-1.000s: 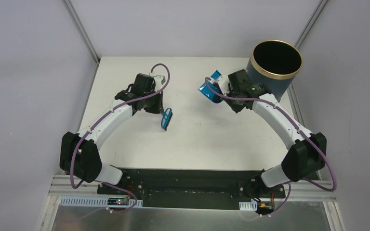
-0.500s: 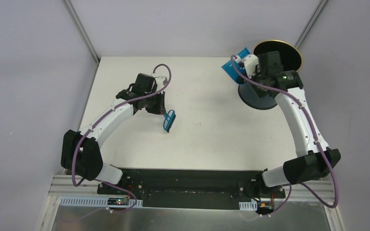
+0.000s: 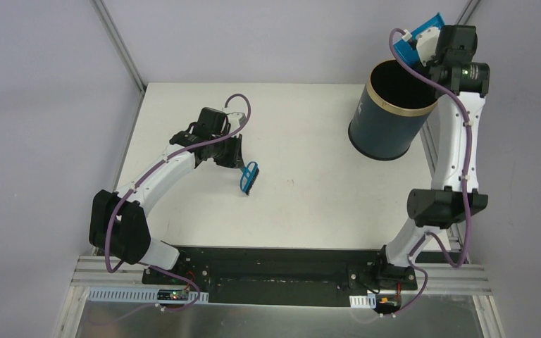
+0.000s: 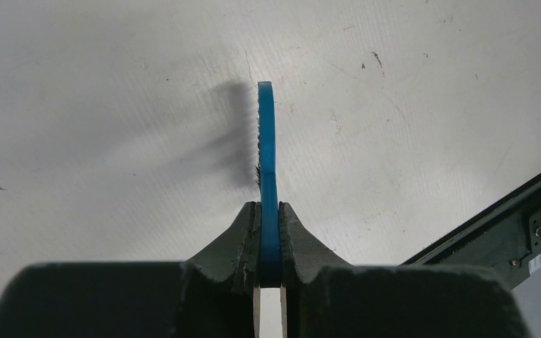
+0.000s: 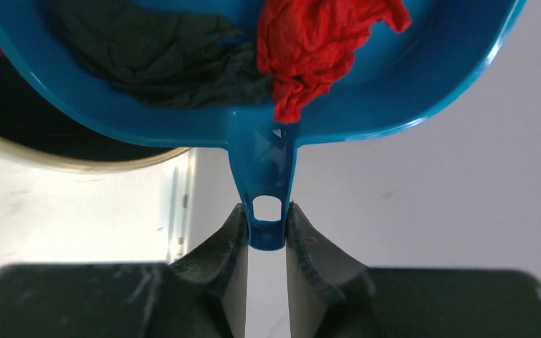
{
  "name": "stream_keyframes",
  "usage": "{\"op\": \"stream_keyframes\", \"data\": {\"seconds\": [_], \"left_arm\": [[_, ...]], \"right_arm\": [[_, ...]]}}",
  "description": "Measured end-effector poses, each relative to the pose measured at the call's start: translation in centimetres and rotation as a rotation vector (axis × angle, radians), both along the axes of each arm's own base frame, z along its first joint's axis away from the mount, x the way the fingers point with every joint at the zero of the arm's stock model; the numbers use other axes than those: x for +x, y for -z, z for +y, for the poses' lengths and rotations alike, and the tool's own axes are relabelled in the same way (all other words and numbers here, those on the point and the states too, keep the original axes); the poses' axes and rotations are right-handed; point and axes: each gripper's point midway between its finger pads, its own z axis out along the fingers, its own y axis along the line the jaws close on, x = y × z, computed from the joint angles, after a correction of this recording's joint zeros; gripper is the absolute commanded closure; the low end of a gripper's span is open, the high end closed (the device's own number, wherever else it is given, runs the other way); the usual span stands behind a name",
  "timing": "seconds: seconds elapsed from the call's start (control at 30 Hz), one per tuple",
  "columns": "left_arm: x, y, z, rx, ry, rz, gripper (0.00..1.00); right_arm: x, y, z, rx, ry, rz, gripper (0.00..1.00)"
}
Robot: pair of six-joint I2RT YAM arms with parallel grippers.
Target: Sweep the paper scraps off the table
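My right gripper [image 5: 266, 227] is shut on the handle of the blue dustpan [image 5: 253, 134], held high over the dark round bin [image 3: 393, 113] at the back right of the white table [image 3: 310, 204]. In the right wrist view a red paper scrap [image 5: 310, 49] and a dark blue scrap [image 5: 162, 60] lie in the pan, with a sliver of magenta at the left edge. The dustpan [image 3: 418, 36] also shows in the top view. My left gripper [image 4: 269, 222] is shut on the blue hand brush [image 4: 267, 169], held over the table's left middle; the brush [image 3: 248, 177] shows in the top view.
The bin has a gold rim [image 5: 77, 163] just below the pan. A black strip [image 3: 275, 257] runs along the table's front edge. Grey walls and metal frame posts [image 3: 120, 46] enclose the table.
My right arm has lifted the dustpan from the table's back middle up and right, to above the bin's far rim. The bin has stayed upright. The left arm barely moved.
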Motion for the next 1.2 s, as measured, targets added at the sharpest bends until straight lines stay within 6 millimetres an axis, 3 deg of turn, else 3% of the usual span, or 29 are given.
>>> {"op": "stream_keyframes", "data": {"seconds": [0.2, 0.37, 0.4, 0.47, 0.57, 0.73, 0.9, 1.1, 1.2], "left_arm": [[-0.1, 0.0, 0.0, -0.001, 0.001, 0.002, 1.00], [-0.1, 0.0, 0.0, -0.001, 0.002, 0.003, 1.00], [-0.1, 0.0, 0.0, 0.000, 0.002, 0.004, 1.00], [-0.1, 0.0, 0.0, -0.001, 0.002, 0.002, 1.00], [0.0, -0.2, -0.1, -0.002, 0.002, -0.002, 1.00], [0.0, -0.2, -0.1, -0.002, 0.002, -0.001, 1.00], [0.0, -0.2, -0.1, -0.002, 0.002, -0.002, 1.00], [0.0, -0.2, -0.1, -0.002, 0.002, -0.002, 1.00], [0.0, -0.2, 0.0, -0.002, 0.002, -0.002, 1.00]], "right_arm": [[3.2, 2.0, -4.9, -0.186, 0.061, 0.142, 1.00], [4.7, 1.8, -6.8, -0.388, 0.021, 0.203, 1.00], [4.9, 1.7, -7.1, -0.423, 0.016, 0.194, 0.94], [5.1, 2.0, -7.5, -0.511, -0.007, 0.179, 0.89], [5.3, 1.8, -7.8, -0.644, -0.058, 0.192, 0.93], [6.2, -0.8, -8.3, -0.774, -0.050, 0.150, 0.95], [5.9, -2.7, -8.5, -0.810, -0.020, 0.108, 0.96], [5.4, -2.8, -8.5, -0.793, -0.020, 0.124, 0.99], [4.6, -3.6, -8.1, -0.704, -0.008, 0.102, 1.00]]}}
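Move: My right hand holds the dustpan up high, its scraps about 10 cm to the left and 6 cm ahead of my fingers, roughly level with them. The bin that they go into stands some 8 cm to my left and 3 cm ahead, its middle about 23 cm lower and its open mouth just beneath the pan. From my left hand, the bin is about 46 cm to the right and 15 cm ahead, about level. I tip the dustpan over the bin by rolling my right wrist some 45 degrees, left side down, while the hand swings about 8 cm right and 5 cm forward. It dips slightly, then climbs to end about 4 cm higher. Fingers keep their pinch on the handle, and the roll just starts to ease back at the end. ##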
